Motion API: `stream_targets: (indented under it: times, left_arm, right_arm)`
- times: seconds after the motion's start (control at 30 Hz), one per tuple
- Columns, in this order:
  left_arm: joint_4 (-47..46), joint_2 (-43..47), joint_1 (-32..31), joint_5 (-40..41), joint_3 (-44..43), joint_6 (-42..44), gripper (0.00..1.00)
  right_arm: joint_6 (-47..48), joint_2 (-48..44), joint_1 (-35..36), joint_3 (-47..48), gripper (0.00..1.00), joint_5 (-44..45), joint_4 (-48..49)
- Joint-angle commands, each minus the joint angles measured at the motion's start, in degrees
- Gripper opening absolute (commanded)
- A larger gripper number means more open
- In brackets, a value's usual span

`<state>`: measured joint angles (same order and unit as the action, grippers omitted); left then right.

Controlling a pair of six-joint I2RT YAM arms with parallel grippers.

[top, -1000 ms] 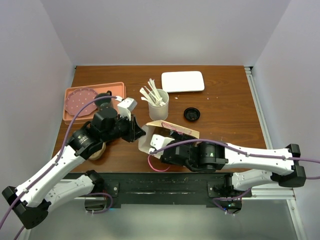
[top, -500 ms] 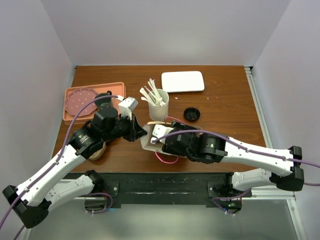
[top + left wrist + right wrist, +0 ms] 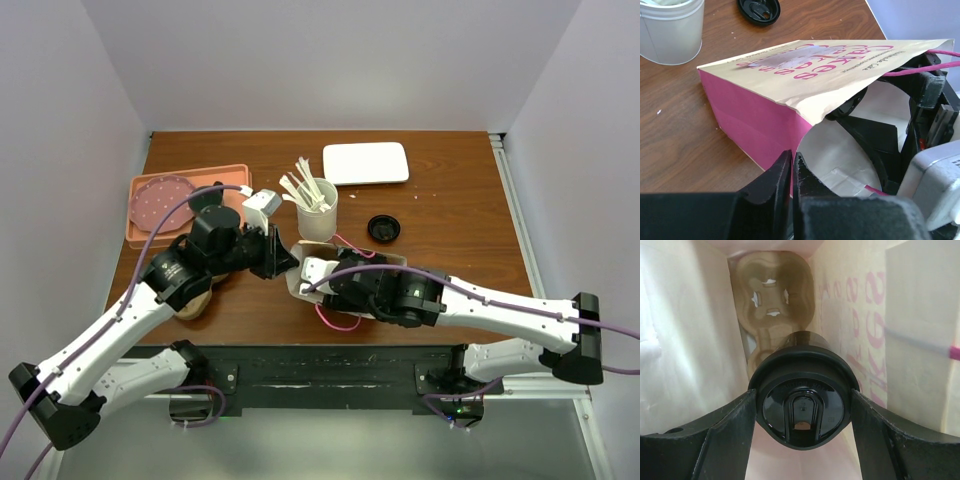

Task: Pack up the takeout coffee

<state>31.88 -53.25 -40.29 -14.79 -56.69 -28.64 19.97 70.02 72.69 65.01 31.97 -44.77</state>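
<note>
A cream paper bag [image 3: 790, 75] with pink sides and pink handles lies on its side, mouth towards the arms; it also shows in the top view [image 3: 345, 256]. My left gripper [image 3: 792, 156] is shut on the pink edge of the bag's mouth, seen from above [image 3: 283, 258]. My right gripper [image 3: 802, 395] is inside the bag, shut on the takeout coffee [image 3: 802, 412], a dark cup with a black lid. Its fingers [image 3: 732, 432] press both sides of the lid. A brown pulp cup carrier [image 3: 772, 295] sits at the bag's far end. From above the cup is hidden.
A white cup of pale stirrers [image 3: 317, 210] stands just behind the bag. A loose black lid [image 3: 384, 228] lies to its right and a white rectangular tray [image 3: 365, 162] farther back. A pink tray [image 3: 145, 235] with a pink plate [image 3: 160, 198] is at the left.
My right gripper has pushed deeper into the bag with the cup. My left gripper, still on the bag's edge, has shifted slightly to the right with the bag's mouth.
</note>
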Motion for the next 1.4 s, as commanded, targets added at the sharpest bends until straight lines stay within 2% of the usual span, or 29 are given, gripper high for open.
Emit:
stream_targets:
  times: [0.0, 0.07, 0.13, 0.33, 0.4, 0.47, 0.6, 0.77, 0.93, 1.0, 1.13, 1.17, 1.37]
  left_arm:
    - [-1.1, 0.9, -0.3, 0.0, -3.0, 0.8, 0.17]
    - [-0.2, 0.6, -0.3, 0.7, -3.3, 0.8, 0.3]
    - [1.2, -0.2, -0.3, 1.9, -3.8, 1.5, 0.35]
    - [0.9, -2.5, -0.3, 2.4, -4.6, 3.1, 0.38]
    - [-0.1, -2.4, -0.2, 0.0, -3.5, 2.7, 0.32]
    - [-2.1, -1.8, -0.3, -2.2, -2.7, 2.4, 0.19]
    - [-6.7, 0.5, -0.6, -6.1, 1.1, 0.3, 0.03]
    - [-8.6, 1.1, -1.8, -8.0, 2.8, 0.3, 0.0]
    - [-8.3, 1.8, -2.9, -5.5, 4.3, 1.0, 0.0]
    - [-6.1, 0.5, -2.9, -3.2, 2.8, 1.6, 0.21]
    - [-4.6, 0.1, -2.9, 2.2, 0.3, 1.8, 0.39]
    - [-3.9, -0.2, -3.0, 2.5, 0.2, 2.2, 0.43]
    - [-2.3, -2.2, -2.9, 3.4, -1.3, 4.4, 0.45]
  right_arm:
    - [5.7, -2.3, 0.0, -2.7, 0.12, 0.5, 2.3]
    - [5.7, -3.3, 0.0, -3.4, 0.12, -0.1, 2.9]
    - [6.1, -4.1, 0.0, -4.6, 0.12, -0.2, 3.1]
    - [5.9, -7.5, 0.0, -8.3, 0.11, 0.0, 1.9]
    - [5.8, -8.8, 0.0, -8.8, 0.11, 0.5, 0.8]
    - [6.0, -9.1, 0.0, -8.9, 0.11, 1.4, -0.2]
    - [8.1, -9.5, 0.0, -10.6, 0.11, 2.8, 1.3]
    - [7.4, -9.3, 0.1, -11.8, 0.11, 2.4, 3.8]
    - [7.8, -10.3, 0.0, -13.1, 0.11, 0.8, 3.9]
    - [8.3, -9.6, 0.1, -12.9, 0.11, 1.4, 3.9]
    - [9.5, -8.8, 0.1, -13.9, 0.11, 2.0, 5.6]
    - [9.7, -8.7, 0.0, -14.3, 0.1, 3.2, 5.9]
    - [13.6, -7.6, 0.1, -19.3, 0.1, 8.5, 13.5]
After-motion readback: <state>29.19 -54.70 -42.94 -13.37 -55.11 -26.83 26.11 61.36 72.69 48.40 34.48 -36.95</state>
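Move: The right hand holds the lidded cup inside the tilted bag; the carrier's nearer well lies about 6 cm ahead, 2 cm left and 12 cm below it. The black lid on the table is some 11 cm ahead and 7 cm right of that hand, 18 cm lower. The left hand's closed fingertips are at the bag's rim, about 1 cm to their right; the straw cup stands roughly 14 cm ahead of them, 4 cm right and 17 cm down. Right hand takes its cup 4 cm down and right, towards the carrier; left fingers open by the rim. ##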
